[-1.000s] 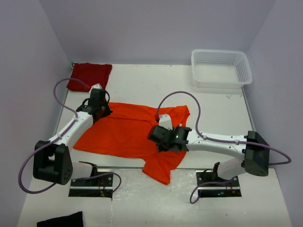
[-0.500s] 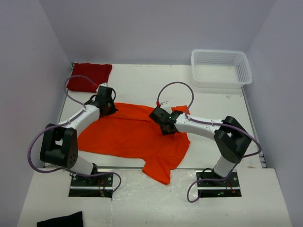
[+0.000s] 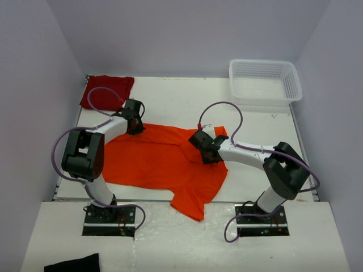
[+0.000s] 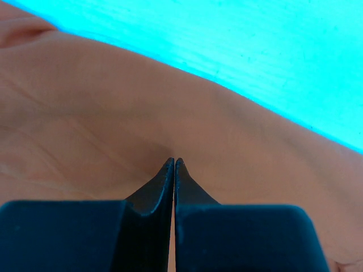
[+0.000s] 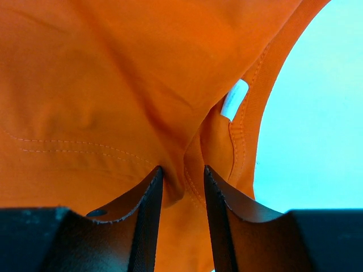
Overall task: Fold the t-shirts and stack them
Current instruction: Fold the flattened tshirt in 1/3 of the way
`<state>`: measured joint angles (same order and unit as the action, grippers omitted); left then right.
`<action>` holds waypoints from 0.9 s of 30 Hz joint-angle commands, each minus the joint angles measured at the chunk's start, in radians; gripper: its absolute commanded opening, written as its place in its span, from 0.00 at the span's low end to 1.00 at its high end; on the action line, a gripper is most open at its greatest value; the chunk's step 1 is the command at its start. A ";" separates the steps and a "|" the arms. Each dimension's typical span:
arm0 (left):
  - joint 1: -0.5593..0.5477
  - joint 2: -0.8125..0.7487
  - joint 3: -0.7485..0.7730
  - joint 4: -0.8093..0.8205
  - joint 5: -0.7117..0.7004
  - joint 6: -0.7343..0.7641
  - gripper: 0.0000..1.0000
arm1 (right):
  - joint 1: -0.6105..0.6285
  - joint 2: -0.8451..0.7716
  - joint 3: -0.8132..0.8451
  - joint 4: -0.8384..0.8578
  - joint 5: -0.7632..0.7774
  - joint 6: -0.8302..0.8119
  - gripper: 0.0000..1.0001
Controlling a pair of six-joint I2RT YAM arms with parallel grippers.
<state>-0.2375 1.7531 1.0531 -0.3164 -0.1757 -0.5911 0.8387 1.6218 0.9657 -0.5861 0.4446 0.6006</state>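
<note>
The orange t-shirt (image 3: 159,161) lies spread and rumpled across the middle of the table. The dark red t-shirt (image 3: 108,89) sits folded in the far left corner. My left gripper (image 3: 135,122) is down on the orange shirt's far left edge; the left wrist view shows it (image 4: 174,160) shut, with the cloth (image 4: 85,113) creased toward its tips. My right gripper (image 3: 204,148) is at the shirt's collar. In the right wrist view it (image 5: 182,170) is closing on a fold of orange fabric (image 5: 102,85) beside the collar's white label (image 5: 234,99).
A white mesh basket (image 3: 264,85) stands at the far right corner. A small black cloth (image 3: 74,264) lies at the near left, in front of the arm bases. Walls close in the table at the left, back and right.
The right gripper has moved toward the far side and the left one slightly to the right. The right jaws have closed in on the collar fold.
</note>
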 commanded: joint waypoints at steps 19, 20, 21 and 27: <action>-0.005 0.048 0.088 -0.062 -0.140 -0.018 0.00 | -0.015 -0.126 0.054 0.000 -0.003 0.001 0.00; -0.005 0.049 0.090 -0.059 -0.130 -0.015 0.00 | -0.021 -0.120 0.074 -0.012 0.000 -0.005 0.00; -0.005 0.051 0.090 -0.058 -0.124 -0.013 0.00 | -0.027 -0.114 0.111 -0.020 0.000 -0.012 0.00; -0.006 0.033 0.074 -0.033 -0.100 0.017 0.00 | -0.079 -0.042 0.241 -0.034 -0.026 -0.073 0.00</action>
<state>-0.2379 1.8046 1.1095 -0.3721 -0.2768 -0.5873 0.7757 1.5463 1.1301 -0.6052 0.4019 0.5690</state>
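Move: The near edge of the turned-down orange flap lies right between my half-open right fingers, about 1 cm below. From there the white tag is roughly 5 cm ahead and 3 cm right, and the shirt's far right corner some 15 cm ahead and 6 cm right. That flap edge is about 14 cm back and 26 cm right of my shut left hand; the folded red shirt lies about 18 cm ahead and 10 cm left of it. I shut my right fingers on the flap's near edge, easing about 1 cm left as they close and pinch the cloth. Then I lift it some 7 cm, speeding up and carrying it about 5 cm forward towards the shirt's far edge while the fingertips tip outward a little. My left hand stays low with its closed tips on the folded strip, shifting nearly 2 cm left. ##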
